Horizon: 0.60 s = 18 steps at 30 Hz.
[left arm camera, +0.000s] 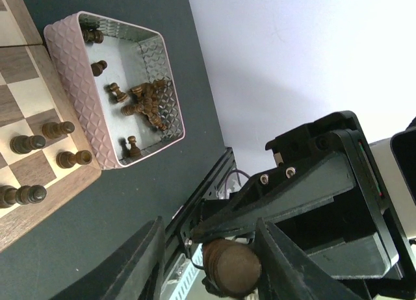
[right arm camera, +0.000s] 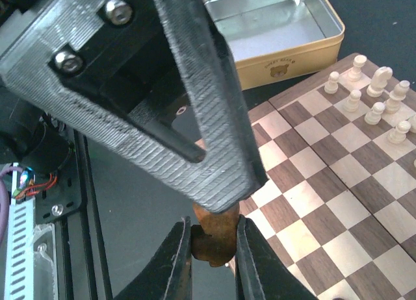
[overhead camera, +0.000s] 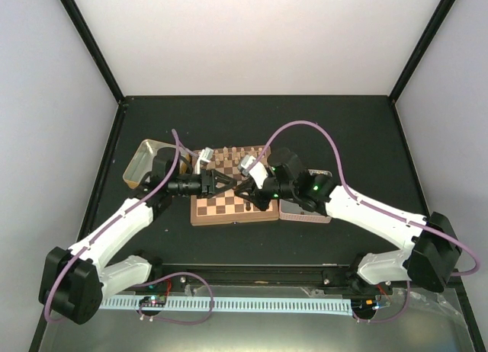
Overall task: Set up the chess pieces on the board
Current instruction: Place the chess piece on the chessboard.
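Note:
The board (overhead camera: 226, 208) lies mid-table under both grippers. My right gripper (right arm camera: 214, 248) is shut on a dark brown chess piece (right arm camera: 218, 238) and holds it above the board. My left gripper (left arm camera: 211, 261) is open. Its fingers stand either side of that piece's round base (left arm camera: 233, 267), with a gap on one side. In the top view the left gripper (overhead camera: 231, 186) and right gripper (overhead camera: 244, 190) meet tip to tip and hide the piece. Several dark pieces (left arm camera: 57, 128) stand on the board's edge squares.
A pink-sided silver tin (left arm camera: 68, 73) right of the board holds several loose dark pieces (left arm camera: 146, 102); it also shows in the top view (overhead camera: 305, 212). An empty gold tin (right arm camera: 286, 60) sits at the board's left (overhead camera: 145, 163). Pale cream pieces (right arm camera: 374, 99) stand on the far rows.

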Tool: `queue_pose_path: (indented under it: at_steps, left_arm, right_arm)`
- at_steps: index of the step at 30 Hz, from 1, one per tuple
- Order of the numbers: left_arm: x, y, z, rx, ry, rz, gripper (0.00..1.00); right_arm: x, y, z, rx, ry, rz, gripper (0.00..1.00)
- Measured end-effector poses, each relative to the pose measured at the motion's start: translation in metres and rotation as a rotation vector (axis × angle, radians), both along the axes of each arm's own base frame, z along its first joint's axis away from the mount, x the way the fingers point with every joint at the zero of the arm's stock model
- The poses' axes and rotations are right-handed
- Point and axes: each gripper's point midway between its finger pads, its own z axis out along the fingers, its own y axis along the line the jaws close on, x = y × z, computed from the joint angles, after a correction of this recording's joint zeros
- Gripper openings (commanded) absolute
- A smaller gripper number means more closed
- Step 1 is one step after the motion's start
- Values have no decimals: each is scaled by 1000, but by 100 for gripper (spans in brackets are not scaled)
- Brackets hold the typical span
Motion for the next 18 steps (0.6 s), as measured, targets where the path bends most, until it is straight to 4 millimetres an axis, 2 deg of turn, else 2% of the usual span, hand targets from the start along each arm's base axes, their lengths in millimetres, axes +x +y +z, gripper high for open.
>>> queue_pose_path:
  at_steps: [3, 4, 6, 8, 13, 18]
  left_arm:
    - [0, -1, -3, 3, 4, -11, 20]
    - [-1, -2, -3, 3, -1, -17, 10]
    - [-3, -4, -2, 4, -9, -26, 5]
    - [-3, -4, -1, 3, -15, -29, 4]
    - [-2, -6, 6, -21, -31, -29, 4]
    - [0, -7, 29, -83, -69, -11, 5]
  right_arm:
    - [-3, -1, -4, -22, 1, 15, 10]
    - [-3, -1, -6, -29, 3, 16, 20]
    - [-4, -2, -8, -41, 15, 13, 28]
    - [-4, -3, -6, -39, 33, -4, 34]
    - [-1, -1, 11, 42, 95, -74, 59]
    - [-11, -18, 45, 301, 200, -191, 63]
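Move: The dark chess piece, already pinched in the right fingers, sits between the left hand's half-open fingers, roughly 1 cm right of and 1 cm below the left hand point. From the right hand it is about 1 cm left and 1 cm up. The dark pieces standing on the board are about 6 cm right and 4 cm back of the left hand, some 15 cm down; the pink box is about 22 cm right and 3 cm back, equally low. Left fingers shut on the piece's base; the right opens, letting go, and rises about 4 cm, left rising 2. ##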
